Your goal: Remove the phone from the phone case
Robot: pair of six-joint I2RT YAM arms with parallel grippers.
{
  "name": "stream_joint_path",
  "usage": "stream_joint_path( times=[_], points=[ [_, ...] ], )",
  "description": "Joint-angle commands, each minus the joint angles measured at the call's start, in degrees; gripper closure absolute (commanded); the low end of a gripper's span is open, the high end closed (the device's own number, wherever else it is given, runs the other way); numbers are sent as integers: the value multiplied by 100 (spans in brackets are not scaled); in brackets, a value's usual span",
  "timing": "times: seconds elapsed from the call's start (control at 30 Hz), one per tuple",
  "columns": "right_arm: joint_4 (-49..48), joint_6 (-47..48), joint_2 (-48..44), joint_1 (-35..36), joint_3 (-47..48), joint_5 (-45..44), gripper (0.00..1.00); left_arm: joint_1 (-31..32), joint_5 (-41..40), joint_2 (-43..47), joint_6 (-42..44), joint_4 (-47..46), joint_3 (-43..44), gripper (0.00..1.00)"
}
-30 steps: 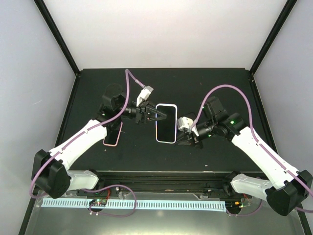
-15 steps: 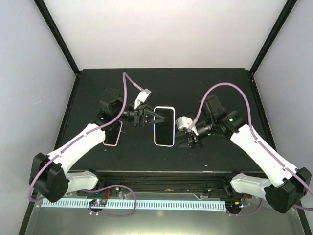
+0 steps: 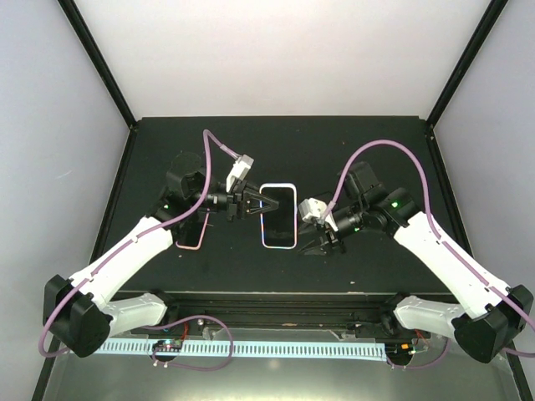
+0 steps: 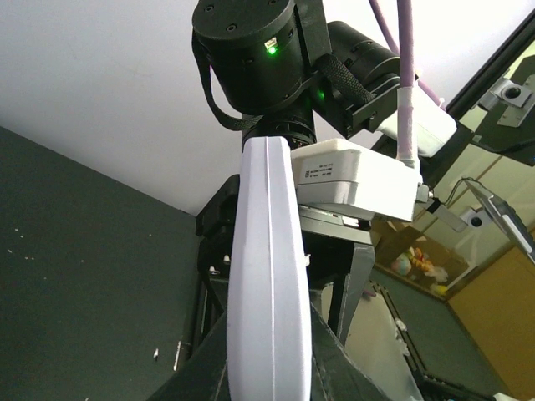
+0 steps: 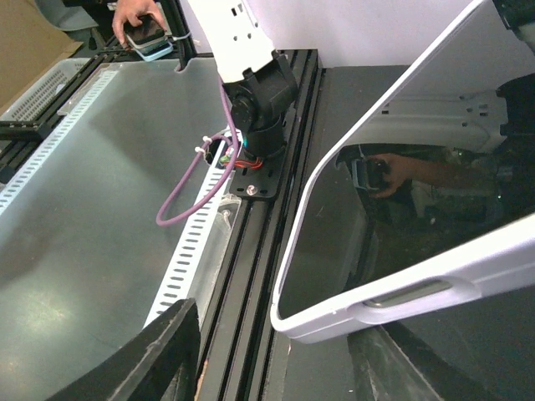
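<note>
A dark-screened phone sits inside a white phone case near the table's middle. My left gripper is shut on the left long edge of the case. In the left wrist view the case runs edge-on between the jaws of the left gripper. My right gripper stands open just right of the phone's near right corner. In the right wrist view the white case rim and the phone screen lie above the spread jaws of the right gripper; the left finger is clear of the case.
A flat pink-rimmed object lies on the black table under the left arm. The black rail of the arm bases runs along the near edge. White walls close in the back and sides.
The right gripper has opened and let go of the case's right side. The left gripper has carried the cased phone a little to the left and toward the near edge.
</note>
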State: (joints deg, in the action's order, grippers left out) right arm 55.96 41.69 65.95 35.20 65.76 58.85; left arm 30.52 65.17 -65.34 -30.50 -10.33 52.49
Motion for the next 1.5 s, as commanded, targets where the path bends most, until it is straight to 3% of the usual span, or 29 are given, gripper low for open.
stream_joint_path(
  times=[0.0, 0.13, 0.3, 0.5, 0.87, 1.07, 1.23, 1.47],
  points=[
    [-188, -181, 23, 167, -50, -169, 52, 32, -120, 81, -5, -309, 139, 98],
    [-26, 1, 66, 288, -25, -193, 57, 25, -111, 83, -61, -382, 105, 98],
    [-107, 67, -30, 327, -86, -199, 74, 28, 23, 71, -179, -557, 26, 98],
    [-106, 157, -44, 342, -92, -220, 85, 33, 334, 40, -391, -746, -26, 98],
    [-292, 157, -282, 416, -144, -893, 87, 37, 1237, -173, -1201, -1391, -63, 98],
    [-447, 37, -236, 410, -212, -1157, 87, 41, 1383, -142, -1316, -1429, -72, 98],
    [-461, 23, -272, 409, -119, -1441, 87, 49, 1641, -208, -2104, -2256, -190, 99],
    [-745, -198, -258, 403, -173, -1665, 87, 47, 1693, -136, -2127, -2264, -208, 98]
  ],
)
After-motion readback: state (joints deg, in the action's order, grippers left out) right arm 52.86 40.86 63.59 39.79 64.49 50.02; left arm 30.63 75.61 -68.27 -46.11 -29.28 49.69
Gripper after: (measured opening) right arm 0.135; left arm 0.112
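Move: The left hand already holds the cased phone by its left long edge, the phone's middle about 3 cm back, 3 cm to the right and 3 cm below; the near right case corner is some 6 cm back, 6 cm right and 7 cm below. That corner lies barely 1 cm left of the half-open right fingers and 1 cm below, with the phone's middle 3 cm ahead, 5 cm left and 3 cm up. A pink-cased phone lies about 13 cm ahead of the left hand, 23 cm left and 36 cm below. The right hand first sinks about 1 cm and edges left while its half-open fingers close, pinching the case wall at the near right corner, then keeps that pinch through a small shift back and forward again, rolling slightly. The left hand keeps its grip on the phone's left edge and eases it back a good 2 cm and up just under 1 cm, turning clockwise some 10 degrees, so the phone is worked against the held corner. ##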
